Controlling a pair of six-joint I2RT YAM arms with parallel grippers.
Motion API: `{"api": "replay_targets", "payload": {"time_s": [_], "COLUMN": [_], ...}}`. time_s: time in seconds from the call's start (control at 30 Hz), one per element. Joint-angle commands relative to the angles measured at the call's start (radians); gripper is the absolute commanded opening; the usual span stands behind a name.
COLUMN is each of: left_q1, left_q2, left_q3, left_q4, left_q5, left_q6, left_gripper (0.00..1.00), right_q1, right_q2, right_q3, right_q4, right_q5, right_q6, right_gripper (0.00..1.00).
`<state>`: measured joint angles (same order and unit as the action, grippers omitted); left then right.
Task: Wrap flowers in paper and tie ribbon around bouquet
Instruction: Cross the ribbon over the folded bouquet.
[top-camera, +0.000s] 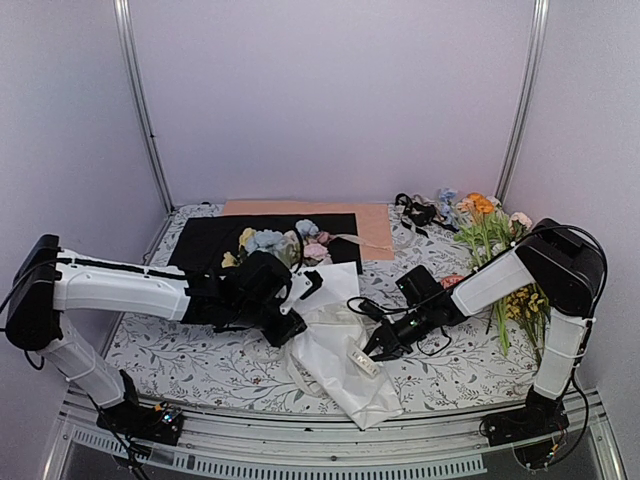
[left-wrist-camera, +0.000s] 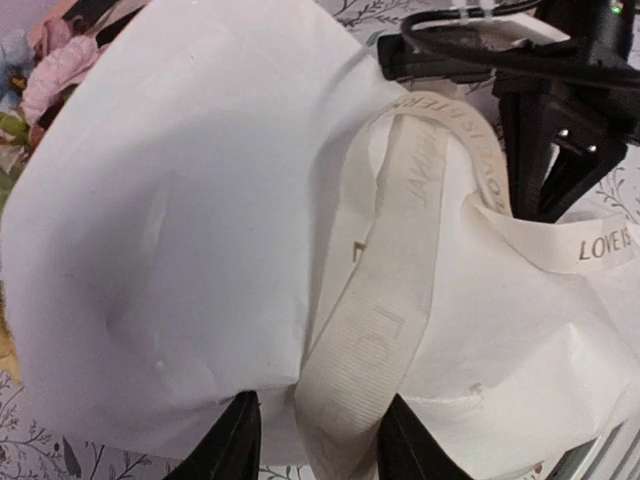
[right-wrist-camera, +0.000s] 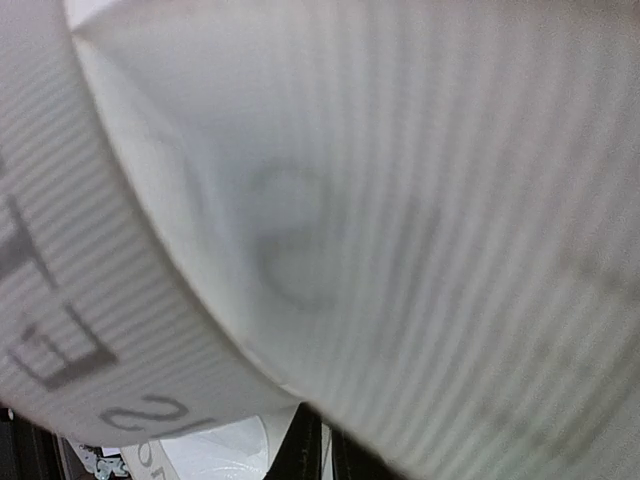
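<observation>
The bouquet lies in the middle of the table, a white paper (top-camera: 335, 350) cone whose narrow end points at the near edge. The flowers (top-camera: 268, 243) show blue, yellow and pink at its wide far end, and pink blooms (left-wrist-camera: 60, 75) sit at the upper left of the left wrist view. A cream lettered ribbon (left-wrist-camera: 380, 320) loops over the paper (left-wrist-camera: 200, 200). My left gripper (left-wrist-camera: 320, 400) is open, its fingers either side of the ribbon. My right gripper (top-camera: 378, 350) is at the cone's right side. In its own view the ribbon (right-wrist-camera: 400, 200) fills the frame, and the gripper (right-wrist-camera: 320, 445) is shut on it.
A black sheet (top-camera: 210, 245) and a peach sheet (top-camera: 375, 230) lie at the back. Orange and yellow sprigs (top-camera: 485, 215) and a black ribbon (top-camera: 418, 212) lie at the back right, with more stems (top-camera: 530, 305) beside the right arm. The leaf-print cloth (top-camera: 200, 360) ends at the near rail.
</observation>
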<state>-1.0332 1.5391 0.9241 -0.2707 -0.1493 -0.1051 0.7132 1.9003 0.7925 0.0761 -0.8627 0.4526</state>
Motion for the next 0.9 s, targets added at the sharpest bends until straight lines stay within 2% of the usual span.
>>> {"api": "replay_targets", "payload": {"time_s": [0.0,0.1,0.2,0.27,0.4,0.6,0.73,0.87], "left_q1": [-0.001,-0.011,-0.016,-0.015,-0.016,-0.024,-0.016,0.073], "left_q2": [-0.003,-0.034,-0.050,-0.044,-0.036,-0.052,-0.021,0.012], "left_q3": [0.029,0.015,-0.011,-0.023,-0.020,-0.041,-0.045,-0.078], "left_q4": [-0.083,-0.051,0.001,0.019,0.056,0.227,0.280,0.354], "left_q5": [-0.136,-0.059,0.031,0.069,0.181,0.535,0.563,0.563], "left_q6": [-0.076,-0.081,-0.069,-0.065,-0.054,-0.005,0.002,-0.083], "left_gripper": [0.39,0.30,0.10,0.00,0.00,0.00,0.00,0.00], "right_q1": [-0.005,-0.006,-0.005,-0.006,-0.005,-0.006,-0.005,-0.005], "right_q2": [0.032,0.031,0.031,0.031,0.029,0.032,0.036,0.036], "right_q3": [-0.010,-0.007,-0.005,-0.006,-0.009,-0.008,-0.008,-0.007], "right_q4": [-0.050,-0.052,-0.052,-0.052,-0.052,-0.052,-0.052,-0.053], "right_q5": [0.080,0.078,0.077,0.077,0.078,0.078,0.077,0.077], "right_q6": [0.000,0.000,0.000,0.000,0.000,-0.003,-0.002,-0.002], "right_gripper": [0.08,0.08,0.08,0.08,0.08,0.08,0.08,0.08]}}
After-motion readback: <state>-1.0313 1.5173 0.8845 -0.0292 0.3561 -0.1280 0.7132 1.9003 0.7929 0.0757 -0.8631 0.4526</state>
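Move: The ribbon strand I want lies loosely between my half-open left fingers, practically at the hand point. From there my right fingers, pinning the other part of the ribbon, are roughly 15 cm to the right, 3 cm back and 7 cm lower; the middle of the folded bouquet's paper is about 9 cm right, 7 cm back and 7 cm below. For my right hand, the free strand is some 15 cm left, 3 cm ahead and 7 cm above. I close my left fingers fully, pinching the ribbon strand between the tips after a tiny shift forward and left. Then I pull it about 6 cm to the right and as far back, rising some 4 cm, over the wrapped paper towards my right hand, while the wrist rolls left side down and swings clockwise, some 25–30 degrees in all. My right hand stays put and keeps its hold on the ribbon. ##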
